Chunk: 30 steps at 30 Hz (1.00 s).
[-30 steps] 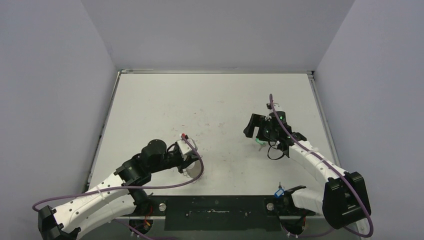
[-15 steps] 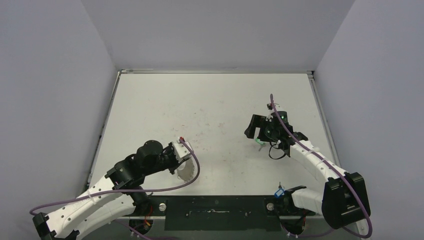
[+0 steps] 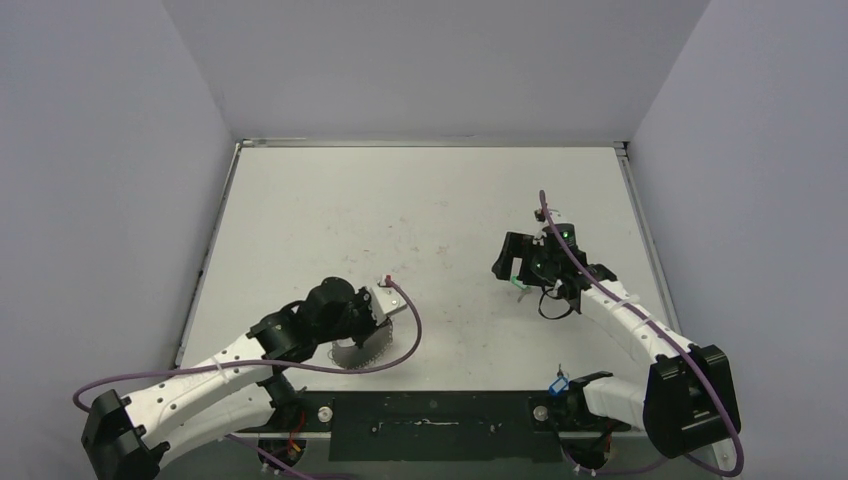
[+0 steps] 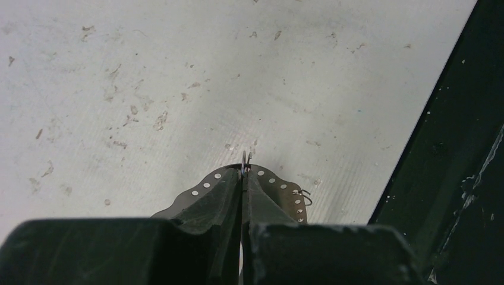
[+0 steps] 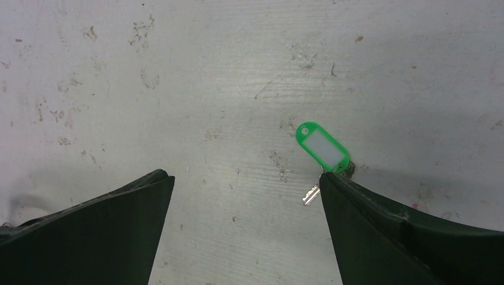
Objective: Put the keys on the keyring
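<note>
My left gripper [image 3: 362, 334] points down at the table near the front edge and is shut on the keyring [image 3: 363, 352], a pale-grey round piece with a dotted rim. In the left wrist view its scalloped, dotted rim [image 4: 285, 191] fans out on both sides of my closed gripper [image 4: 243, 173], and a thin metal edge pokes out between the tips. My right gripper [image 3: 518, 268] hangs open over the green-tagged key [image 5: 321, 146]. The tag lies just off the right fingertip [image 5: 333, 184] of that gripper [image 5: 242, 178], with the key's silver blade [image 5: 310, 195] beside it. A blue tag [image 3: 558, 384] lies by the right arm's base.
The black strip [image 3: 430, 420] runs along the table's near edge, close to the left gripper, and shows at the right of the left wrist view [image 4: 457, 178]. Grey walls close in the table on three sides. Purple cables [image 3: 400, 350] loop off both wrists.
The left arm has turned its wrist, lowering the keyring toward the table. The right gripper has stayed open over the green key, hardly moving.
</note>
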Tool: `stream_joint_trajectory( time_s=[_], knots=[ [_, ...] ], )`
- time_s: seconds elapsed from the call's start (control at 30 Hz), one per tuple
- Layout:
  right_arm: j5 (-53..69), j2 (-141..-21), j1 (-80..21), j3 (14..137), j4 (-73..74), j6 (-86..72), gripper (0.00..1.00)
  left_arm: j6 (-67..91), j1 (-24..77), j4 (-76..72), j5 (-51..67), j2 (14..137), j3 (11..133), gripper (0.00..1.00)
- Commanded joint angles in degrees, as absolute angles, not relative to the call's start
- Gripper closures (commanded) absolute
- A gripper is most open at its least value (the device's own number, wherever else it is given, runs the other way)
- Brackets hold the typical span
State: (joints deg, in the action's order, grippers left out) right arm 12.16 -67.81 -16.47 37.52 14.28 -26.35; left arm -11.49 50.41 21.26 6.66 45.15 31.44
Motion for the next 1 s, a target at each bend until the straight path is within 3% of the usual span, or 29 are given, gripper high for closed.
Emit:
stream_joint_trajectory(
  time_s=[0.0,0.2,0.37,0.53,0.97],
  knots=[
    [9.0,-65.8,-16.0,39.5,16.6,-24.4,0.00,-9.8,50.2,7.6,10.7,47.6,29.4,1.00],
    [4.8,-67.0,-15.9,41.4,19.7,-23.2,0.06,-8.4,50.2,-1.1,12.6,48.8,25.6,1.00],
    [3.0,-71.5,-15.6,43.5,22.2,-22.8,0.28,-7.2,50.2,-5.3,13.5,47.3,23.0,1.00],
    [2.6,-74.6,-14.7,43.7,22.9,-22.6,0.42,-7.6,50.2,-4.9,13.3,45.3,22.5,1.00],
    [0.4,-76.2,-13.5,43.1,24.7,-20.8,0.43,-5.5,50.2,-6.1,14.6,43.8,21.5,1.00]
  ],
)
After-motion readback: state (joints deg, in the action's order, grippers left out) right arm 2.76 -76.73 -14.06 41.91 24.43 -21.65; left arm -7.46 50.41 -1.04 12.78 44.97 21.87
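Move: The green-tagged key lies about 4 cm to the right of the open right hand, only about 1 cm farther out and some 8 cm below. The blue-tagged key lies about 22 cm back and 11 cm to the right of that hand, at the same depth; the keyring plate held by the left hand is about 33 cm to its left, 16 cm back and roughly level in height. From the left hand the green-tagged key is some 32 cm right, 13 cm ahead and 12 cm down. The right hand swings about 5 cm to its right and sinks about 4 cm towards the green-tagged key, most of the sinking coming in the second half, while its fingers tip steeper towards the table and narrow from wide open to a little over half, still clear of the key. The left hand, still pinching the keyring, drifts about 3.5 cm right, dipping a couple of centimetres before coming back up, its fingertips tilting up some 13 degrees. ##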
